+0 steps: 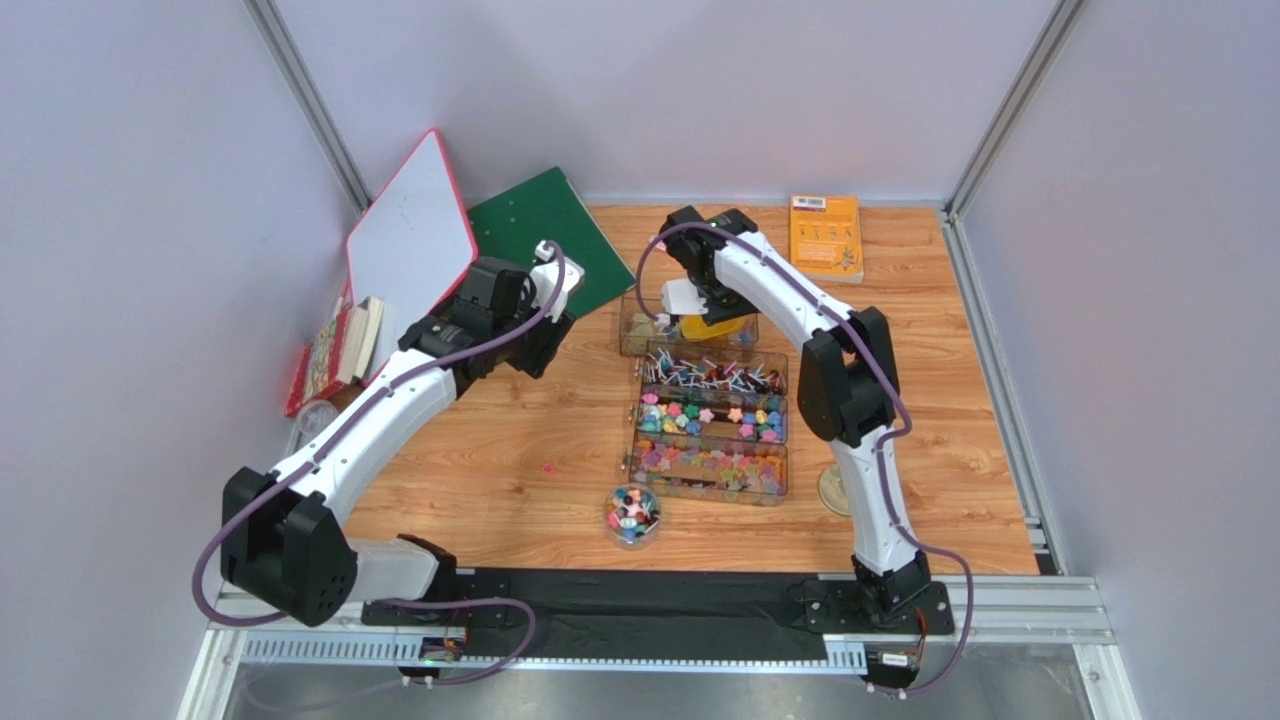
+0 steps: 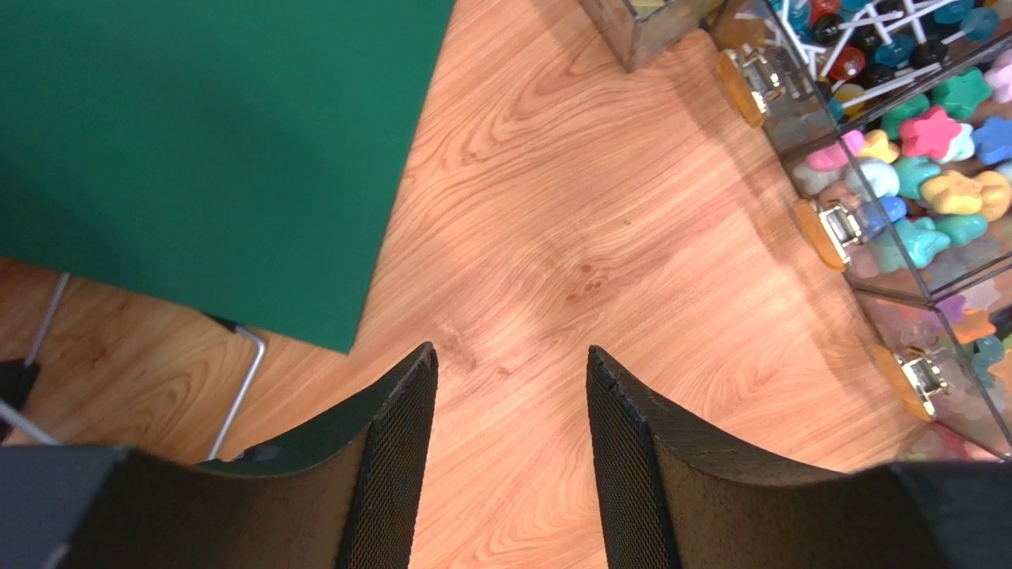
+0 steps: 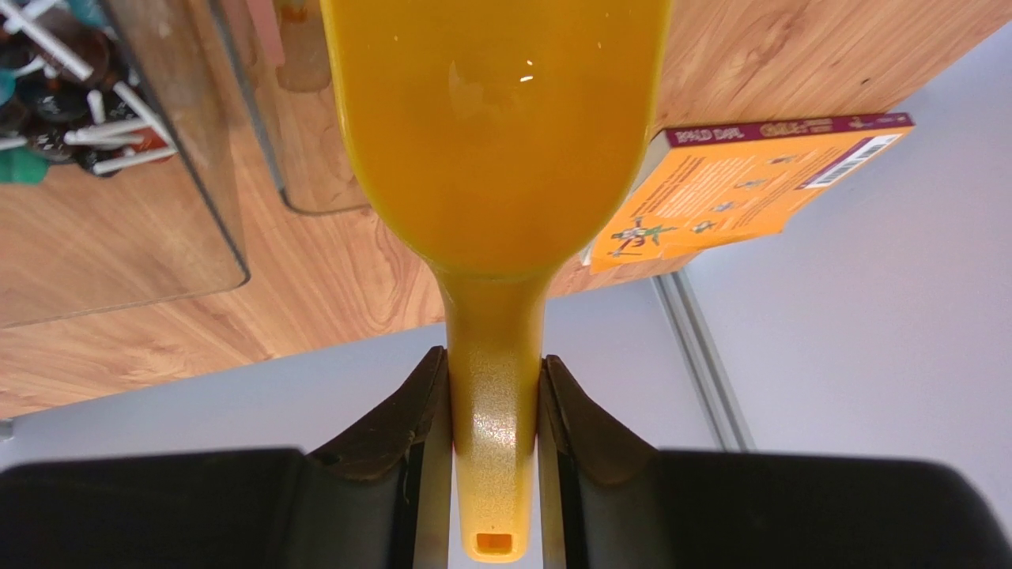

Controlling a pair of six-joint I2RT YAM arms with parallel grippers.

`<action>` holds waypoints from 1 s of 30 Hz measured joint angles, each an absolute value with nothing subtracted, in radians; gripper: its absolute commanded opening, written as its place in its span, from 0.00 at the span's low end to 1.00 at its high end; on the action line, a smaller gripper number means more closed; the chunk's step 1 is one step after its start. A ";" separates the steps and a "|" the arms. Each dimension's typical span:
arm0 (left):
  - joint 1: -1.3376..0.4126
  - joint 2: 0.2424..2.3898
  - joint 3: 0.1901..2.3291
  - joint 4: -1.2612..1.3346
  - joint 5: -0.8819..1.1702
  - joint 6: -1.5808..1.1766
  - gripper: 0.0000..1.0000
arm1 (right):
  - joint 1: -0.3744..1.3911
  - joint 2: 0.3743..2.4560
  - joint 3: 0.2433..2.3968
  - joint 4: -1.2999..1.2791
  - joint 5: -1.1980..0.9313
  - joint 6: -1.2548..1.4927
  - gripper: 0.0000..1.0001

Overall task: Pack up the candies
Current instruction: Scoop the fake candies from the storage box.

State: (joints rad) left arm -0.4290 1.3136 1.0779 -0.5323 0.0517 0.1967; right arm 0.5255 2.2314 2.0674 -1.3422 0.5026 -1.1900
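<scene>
Many small bright candies (image 1: 706, 419) fill a clear, divided box (image 1: 649, 441) in the middle of the table. More candies lie in a small round jar (image 1: 633, 515) in front of it. The left wrist view shows star-shaped candies (image 2: 938, 178) behind the box wall. My right gripper (image 1: 684, 308) is shut on the handle of a yellow scoop (image 1: 715, 324) over the box's far end. In the right wrist view the gripper (image 3: 495, 368) clamps the scoop (image 3: 499, 119), bowl pointing away. My left gripper (image 1: 559, 285) is open and empty left of the box, above bare wood (image 2: 511, 356).
A green board (image 1: 549, 225) and a tilted whiteboard (image 1: 409, 225) stand at the back left, with books (image 1: 338, 345) beside them. An orange book (image 1: 825, 237) lies at the back right. A round gold lid (image 1: 834, 488) lies right of the box.
</scene>
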 measured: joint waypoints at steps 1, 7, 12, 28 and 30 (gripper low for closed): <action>-0.425 1.302 1.070 -0.532 0.047 0.197 0.56 | 0.532 2.246 2.080 -1.342 0.512 -1.190 0.00; -0.405 1.243 1.034 -0.532 0.035 0.196 0.56 | 0.567 2.303 2.140 -1.332 0.550 -1.181 0.00; -0.397 1.224 1.021 -0.532 0.025 0.196 0.56 | 0.583 2.363 2.215 -1.334 0.550 -1.169 0.00; -0.376 1.222 1.021 -0.527 0.025 0.184 0.56 | 0.615 2.405 2.247 -1.317 0.532 -1.187 0.00; -0.376 1.223 1.021 -0.528 0.025 0.184 0.56 | 0.615 2.399 2.218 -1.302 0.514 -1.208 0.00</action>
State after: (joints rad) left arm -0.3763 1.2228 1.0214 -0.5282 0.0250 0.1844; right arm 0.6147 2.3993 2.2185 -1.3022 0.5140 -1.2076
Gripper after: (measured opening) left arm 0.563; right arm 0.268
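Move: The right hand grips the yellow scoop by its handle, bowl pointing left; the middle of the far clear box of wrapped candies lies about 7 cm to this hand's left, 1 cm ahead and 10 cm below. The three-section candy box lies some 16 cm back and 3 cm left, the round bowl roughly 31 cm back and 16 cm left, the orange book about 20 cm ahead and 19 cm right. From the left hand, the far box is some 13 cm ahead and 24 cm right, 14 cm below. Leftward along the far box goes the right hand, about 6 cm, sinking some 3 cm and edging a little forward in the first half, so that the scoop's bowl goes down in among the candies towards the box's left end. Its fingers keep their hold on the handle. The left hand, open and empty, draws about 3 cm left, away from the box. ##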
